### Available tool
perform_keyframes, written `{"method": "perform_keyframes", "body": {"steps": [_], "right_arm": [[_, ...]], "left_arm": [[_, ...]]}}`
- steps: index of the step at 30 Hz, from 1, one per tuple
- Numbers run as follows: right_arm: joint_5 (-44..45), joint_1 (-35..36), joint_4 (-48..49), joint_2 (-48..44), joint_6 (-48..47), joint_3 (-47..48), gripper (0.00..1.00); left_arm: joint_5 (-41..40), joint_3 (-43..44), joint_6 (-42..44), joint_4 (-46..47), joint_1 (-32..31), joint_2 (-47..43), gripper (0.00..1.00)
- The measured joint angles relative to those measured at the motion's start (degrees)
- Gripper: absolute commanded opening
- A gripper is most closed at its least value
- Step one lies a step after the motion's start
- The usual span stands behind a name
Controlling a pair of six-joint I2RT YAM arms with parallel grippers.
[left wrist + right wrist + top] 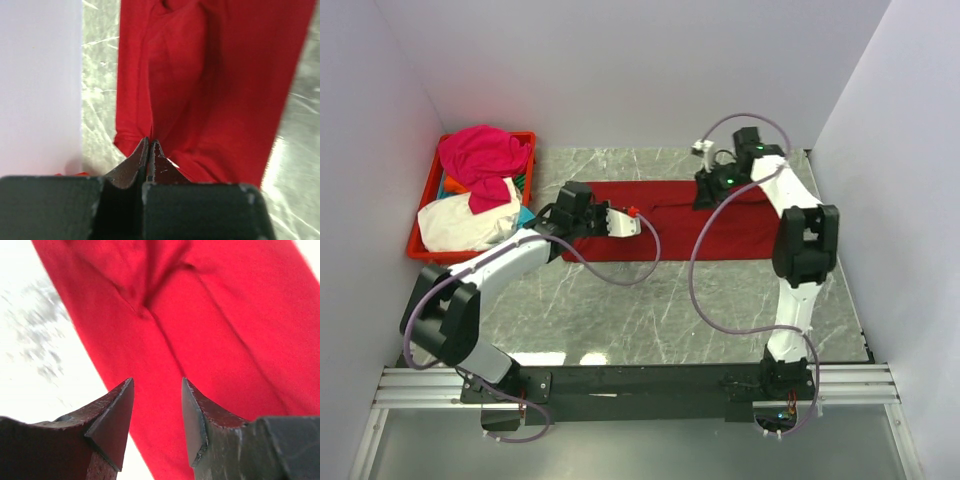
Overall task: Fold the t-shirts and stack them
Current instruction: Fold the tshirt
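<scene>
A dark red t-shirt (720,235) lies as a long flat strip across the back middle of the marble table (650,310). My left gripper (634,213) is low over the strip's left part. In the left wrist view its jaws (149,140) are pressed together, pinching a crease of the red cloth (225,75). My right gripper (705,195) points down at the strip's back edge. In the right wrist view it (157,380) is open, with red cloth (210,330) below it and nothing between the fingers.
A red crate (420,250) stands at the back left against the wall. It holds a magenta shirt (485,155), a cream-white one (465,225) and bits of orange (455,185) and cyan (525,215). White walls close in the table on three sides.
</scene>
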Motion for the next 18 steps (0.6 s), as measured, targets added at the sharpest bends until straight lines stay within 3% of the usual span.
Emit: {"method": "perform_keyframes", "body": {"steps": [3, 9, 18], "right_arm": [[-0.1, 3.7, -0.2, 3.3, 5.3, 2.9, 0.50], [0.8, 10.4, 4.1, 11.4, 24.4, 12.0, 0.52], [3.3, 13.3, 9.8, 17.7, 40.5, 16.8, 0.56]], "left_arm": [[1.1, -2.3, -1.3, -0.5, 0.0, -2.2, 0.00], [1.9, -4.4, -3.2, -1.2, 0.0, -2.2, 0.00], [2.0, -4.5, -3.4, -1.7, 0.0, -2.2, 0.00]]}}
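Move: The right hand, open and empty, has the loose end of the sleeve flap about 15 cm to its left, 3 cm ahead and 7 cm below. The shirt's near edge runs some 13 cm back beneath it, and its far edge 10 cm ahead. The left hand already pinches the flap's other end, about 27 cm left of the right hand and 5 cm back; from the left hand the loose end lies roughly 13 cm right, 7 cm ahead and 8 cm down. The right hand sweeps about 14 cm left over the folded shirt to the sleeve flap, slowing as it drifts forward and sinks some 3.5 cm, its wrist rolling over by around 20 degrees and turning a little clockwise with the fingers kept open astride the flap. Meanwhile the left hand keeps its shut grip on the sleeve and draws it about 2.5 cm back and as much down, then holds still. ##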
